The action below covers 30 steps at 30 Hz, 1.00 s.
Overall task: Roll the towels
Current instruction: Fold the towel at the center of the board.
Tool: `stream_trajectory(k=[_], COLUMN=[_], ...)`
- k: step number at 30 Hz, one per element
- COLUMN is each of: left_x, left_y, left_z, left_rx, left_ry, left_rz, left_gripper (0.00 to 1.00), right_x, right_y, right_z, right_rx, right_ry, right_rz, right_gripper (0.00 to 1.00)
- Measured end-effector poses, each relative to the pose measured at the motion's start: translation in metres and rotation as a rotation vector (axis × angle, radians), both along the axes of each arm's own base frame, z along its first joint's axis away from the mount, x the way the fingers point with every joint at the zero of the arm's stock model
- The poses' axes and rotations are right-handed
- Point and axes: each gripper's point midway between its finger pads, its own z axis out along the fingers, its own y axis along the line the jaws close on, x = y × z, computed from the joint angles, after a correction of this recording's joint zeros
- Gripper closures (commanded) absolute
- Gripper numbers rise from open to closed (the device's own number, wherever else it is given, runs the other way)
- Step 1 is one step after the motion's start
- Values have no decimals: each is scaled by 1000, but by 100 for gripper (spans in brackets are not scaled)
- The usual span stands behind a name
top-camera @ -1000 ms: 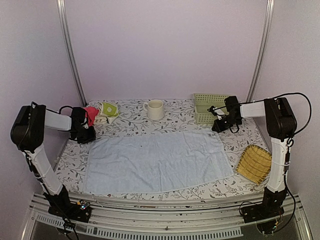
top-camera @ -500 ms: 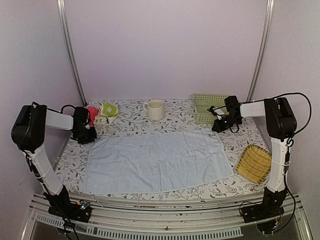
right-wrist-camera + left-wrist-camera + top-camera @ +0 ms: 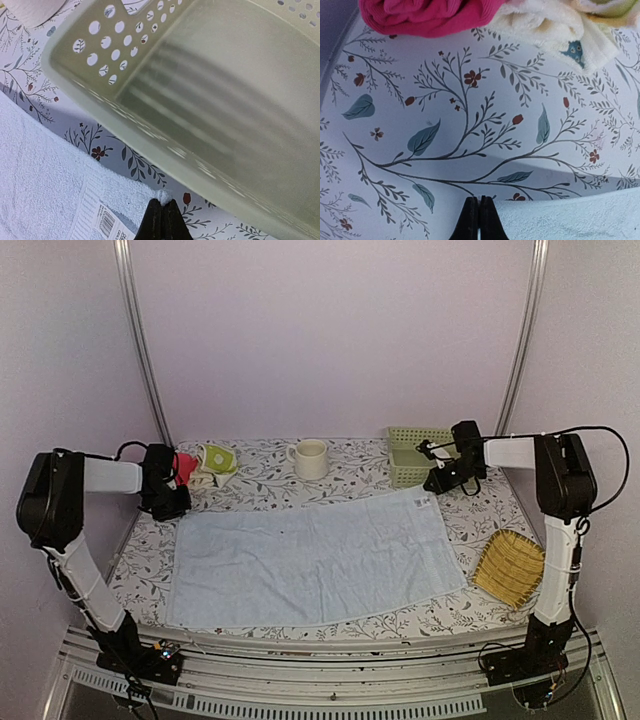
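Note:
The pale blue towel (image 3: 310, 560) lies spread flat across the table's middle. My left gripper (image 3: 178, 508) sits at its far left corner, fingers shut together with the towel's edge (image 3: 570, 217) meeting them at the tips (image 3: 479, 201). My right gripper (image 3: 432, 487) is shut on the far right corner, where a small tuft of terry (image 3: 164, 196) pokes out above the closed fingers, beside a white barcode label (image 3: 100, 215). The yellow-green and cream patterned towel (image 3: 215, 460) lies bunched at the back left, and its cream folds (image 3: 555, 25) show in the left wrist view.
A pink cloth (image 3: 182, 466) lies just behind my left gripper. A cream mug (image 3: 310, 458) stands at the back centre. A green perforated basket (image 3: 415, 453) sits directly behind my right gripper. A yellow bamboo tray (image 3: 510, 568) leans at the right edge.
My left gripper has closed at the towel's far left corner. My right gripper has lifted the far right corner a little off the table, stretching the towel's far edge.

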Motion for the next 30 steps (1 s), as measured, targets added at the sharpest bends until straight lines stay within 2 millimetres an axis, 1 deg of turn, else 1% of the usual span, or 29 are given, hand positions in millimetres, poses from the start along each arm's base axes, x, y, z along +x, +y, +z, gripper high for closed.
stream_trajectory(k=[4, 10, 13, 18, 21, 24, 30], left_x=[8, 11, 12, 11, 11, 10, 3], left_y=[1, -1, -1, 5, 9, 9, 6], left_z=[24, 45, 60, 94, 114, 120, 110], left_rx=[-4, -22, -27, -33, -38, -45, -67], left_ry=[-61, -113, -149, -237, -290, -303, -268], left_rz=[3, -4, -5, 8, 15, 12, 2], left_gripper=[100, 100, 100, 100, 100, 100, 100], right_x=[4, 9, 9, 9, 11, 13, 11], right_y=[-6, -23, -22, -15, -12, -10, -9], right_z=[15, 29, 40, 64, 74, 79, 77], right_rx=[11, 47, 70, 103, 121, 126, 132], right_ry=[-31, -52, -73, -134, -166, -186, -186], right_rz=[-3, -22, -7, 34, 52, 58, 65], right_gripper=[98, 98, 98, 97, 97, 97, 97])
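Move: Both my hands already pinch the far corners of the light-blue towel, some 3 to 4 cm off the table. The near left corner lies about 29 cm back from my left hand, level sideways; the pink towel is some 15 cm ahead and 5 cm left of that hand. The near right corner is about 29 cm back and 6 cm right of my right hand, with the basket's middle roughly 12 cm ahead and 3 cm right, and the wicker mat 23 cm back and 15 cm right. I keep both corners pinched and raise them together, nearly straight up: my left hand climbs about 11 cm, its fingers tilting some 15 degrees outward, my right about 8 cm. On the way up my right hand swings a couple of centimetres to the right, then half back, its wrist rolling slightly left side up. Both ease off near the top. ##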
